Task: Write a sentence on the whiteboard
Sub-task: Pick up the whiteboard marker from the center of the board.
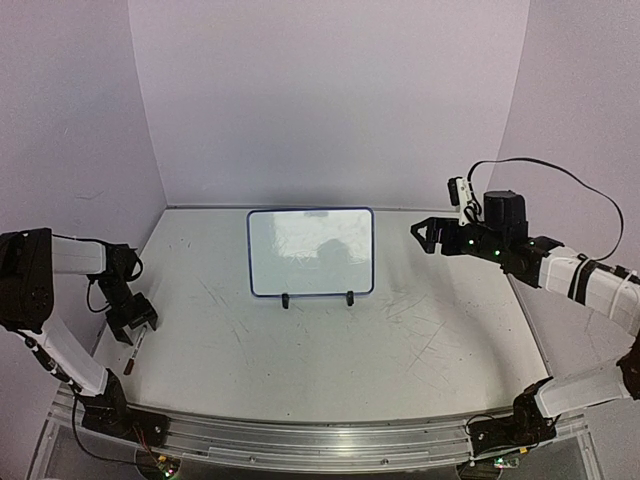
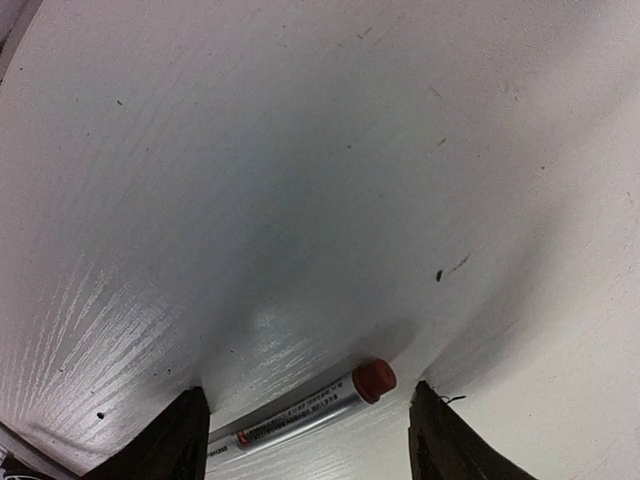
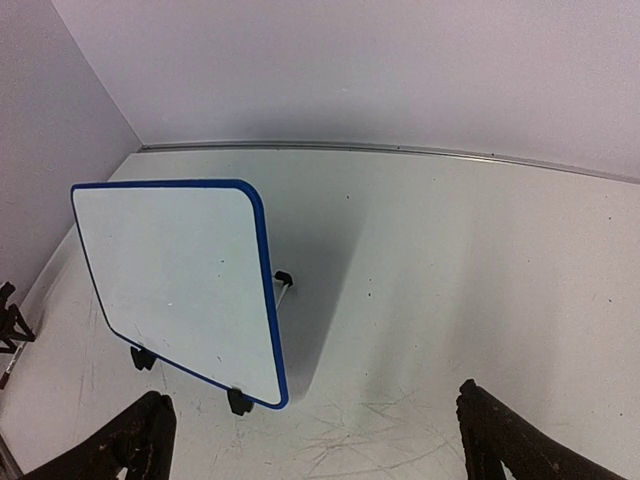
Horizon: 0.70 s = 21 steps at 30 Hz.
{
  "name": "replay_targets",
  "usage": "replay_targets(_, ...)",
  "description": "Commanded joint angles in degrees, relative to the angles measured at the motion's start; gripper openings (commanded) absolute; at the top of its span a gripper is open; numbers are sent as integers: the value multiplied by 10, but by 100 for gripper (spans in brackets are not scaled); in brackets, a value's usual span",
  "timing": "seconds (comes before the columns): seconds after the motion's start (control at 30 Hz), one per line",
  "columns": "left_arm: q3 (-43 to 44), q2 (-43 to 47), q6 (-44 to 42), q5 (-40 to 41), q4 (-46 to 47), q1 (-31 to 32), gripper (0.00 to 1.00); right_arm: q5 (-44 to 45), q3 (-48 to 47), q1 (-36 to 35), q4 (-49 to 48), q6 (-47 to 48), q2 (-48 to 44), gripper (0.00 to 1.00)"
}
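The whiteboard (image 1: 310,252) (image 3: 180,285) stands upright on its black clip feet at the back middle of the table. Its blue-framed face is blank, and no sentence shows on it. A silver marker (image 1: 136,350) (image 2: 310,408) with a red cap lies flat near the table's left edge. My left gripper (image 1: 140,325) (image 2: 306,398) hangs low over it, jaws apart on either side of the marker, with a gap at each finger. My right gripper (image 1: 428,235) (image 3: 312,400) hovers open and empty in the air to the right of the board.
Lilac walls close the table in at the back and both sides. A metal rail (image 1: 320,440) runs along the near edge between the arm bases. A black cable (image 1: 590,190) loops above the right arm. The tabletop (image 1: 400,330) is scratched in front of the board.
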<state>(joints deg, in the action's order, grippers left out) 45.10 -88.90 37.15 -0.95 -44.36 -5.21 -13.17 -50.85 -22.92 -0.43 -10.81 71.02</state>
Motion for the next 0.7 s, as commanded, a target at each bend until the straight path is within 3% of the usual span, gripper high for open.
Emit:
replay_targets(0.0,-5,1,2,-6,0,-1,66,-7,-2,-2,-23,-4,-7,98)
replay_targets(0.1,4,4,15,-3,-17,-1,55,-8,-2,-1,-24,-5,-5,98)
replay_targets(0.5,-1,7,25,3,-18,0,35,-12,-2,-2,-24,-9,-4,98)
replay_targets(0.67,-2,9,25,-4,-18,0,22,-14,-1,-1,-24,-10,-4,98)
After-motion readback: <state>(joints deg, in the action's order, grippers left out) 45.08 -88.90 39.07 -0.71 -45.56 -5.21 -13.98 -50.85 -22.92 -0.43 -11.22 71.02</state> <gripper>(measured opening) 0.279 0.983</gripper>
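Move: The marker lies on the table right under the left hand, its far end already between the still-open fingers at pad height; its middle is about 5 cm back and 1 cm left of that hand. The whiteboard on its stand is some 36 cm to the left hand's right and 13 cm ahead, its middle about 12 cm higher. From the idle right hand the marker is roughly 55 cm left, 17 cm back and 25 cm below. Keep the left gripper where it is, pointing straight down at table height, and steadily close its fingers around the marker's far end, from about two-thirds open to under a third. Let the closing fingers come to bear on the barrel and swing it in line between the pads; allow only about half a centimetre of drift back. ##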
